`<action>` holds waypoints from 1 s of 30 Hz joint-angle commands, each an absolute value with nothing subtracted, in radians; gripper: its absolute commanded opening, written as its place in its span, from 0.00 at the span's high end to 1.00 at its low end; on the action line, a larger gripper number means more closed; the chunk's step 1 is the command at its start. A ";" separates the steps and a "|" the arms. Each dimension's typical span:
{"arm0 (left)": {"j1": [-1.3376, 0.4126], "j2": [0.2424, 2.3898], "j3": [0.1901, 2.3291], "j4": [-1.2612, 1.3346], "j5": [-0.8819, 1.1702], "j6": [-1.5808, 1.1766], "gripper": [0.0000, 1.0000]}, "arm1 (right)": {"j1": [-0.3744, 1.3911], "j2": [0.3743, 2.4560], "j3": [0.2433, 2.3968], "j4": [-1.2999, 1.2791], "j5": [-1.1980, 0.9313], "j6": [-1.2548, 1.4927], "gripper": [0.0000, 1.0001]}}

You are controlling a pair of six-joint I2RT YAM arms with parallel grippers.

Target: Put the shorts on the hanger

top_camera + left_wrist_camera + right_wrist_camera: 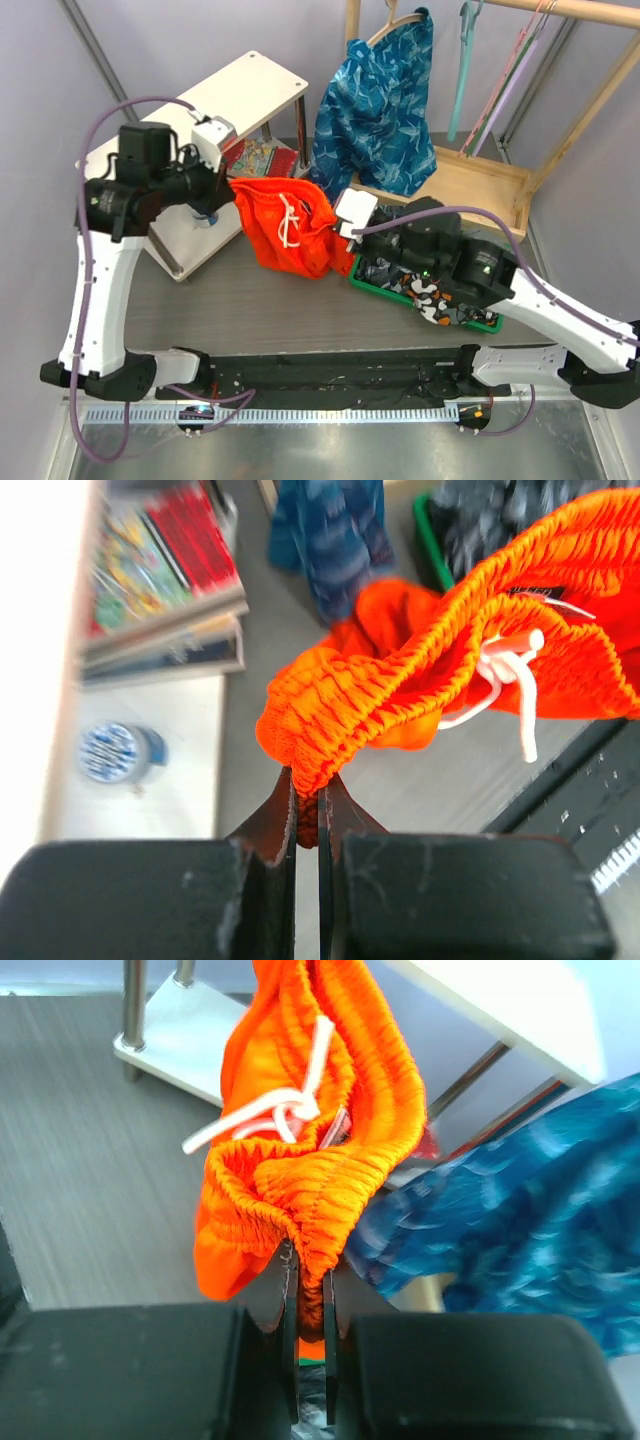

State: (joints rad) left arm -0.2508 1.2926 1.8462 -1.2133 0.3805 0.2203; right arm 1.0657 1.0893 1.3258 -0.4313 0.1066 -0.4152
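Observation:
The orange-red shorts (pixel 285 225) hang above the table between both arms, white drawstring facing up. My left gripper (pixel 228 192) is shut on the waistband's left end; the left wrist view shows its jaws (pixel 307 780) pinching the gathered elastic of the shorts (pixel 420 670). My right gripper (pixel 340 226) is shut on the waistband's right end, and in the right wrist view the shorts (pixel 310 1130) bunch up out of its jaws (pixel 312 1260). The teal hanger (pixel 465 70) hangs from the wooden rail at the back right, apart from both grippers.
A blue leaf-patterned garment (pixel 380 100) hangs on the wooden rack (pixel 480 180), just behind the shorts. Pink and lilac hangers (pixel 520 60) hang beside the teal one. A green bin of dark patterned clothes (pixel 430 285) sits under the right arm. A white side table (pixel 230 100) stands at back left.

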 commanded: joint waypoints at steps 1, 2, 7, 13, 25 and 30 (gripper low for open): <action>-0.249 1.258 2.044 -1.279 0.383 0.250 1.00 | 1.069 1.078 1.558 -0.524 0.117 -0.581 0.99; -0.249 1.253 2.074 -1.284 0.393 0.264 1.00 | 1.071 1.086 1.604 -0.549 0.118 -0.589 0.99; -0.249 1.230 2.219 -1.328 0.440 0.290 1.00 | 1.069 1.155 1.885 -0.712 0.130 -0.611 0.99; -0.248 1.210 2.194 -1.356 0.489 0.324 1.00 | 1.069 1.135 1.832 -0.807 0.161 -0.591 0.99; -0.285 1.097 1.393 -1.083 0.479 0.409 1.00 | 0.835 0.985 1.086 -0.511 0.001 -0.591 0.99; -0.408 1.111 1.149 -1.045 0.431 0.506 1.00 | 0.759 1.045 0.991 -0.547 -0.248 -0.643 0.99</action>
State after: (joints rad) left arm -0.3298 1.1435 1.2400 -1.1347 0.4629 0.4091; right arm 0.7734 1.0477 1.0241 -0.6037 -0.0349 -0.5838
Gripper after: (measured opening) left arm 0.029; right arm 0.106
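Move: Both hands already pinch the orange shorts' waistband. The bare table they're swung over lies some 32 cm below each hand: about 6 cm back and 18 cm right of the left one, 1 cm ahead and 4 cm left of the right one. From the right hand, the green basket is about 11 cm ahead, 24 cm right, and the blue shirt 20 cm ahead, 8 cm right. Still pinching the waistband, both hands rise about 14 cm, then whip down some 30 cm towards the table. ##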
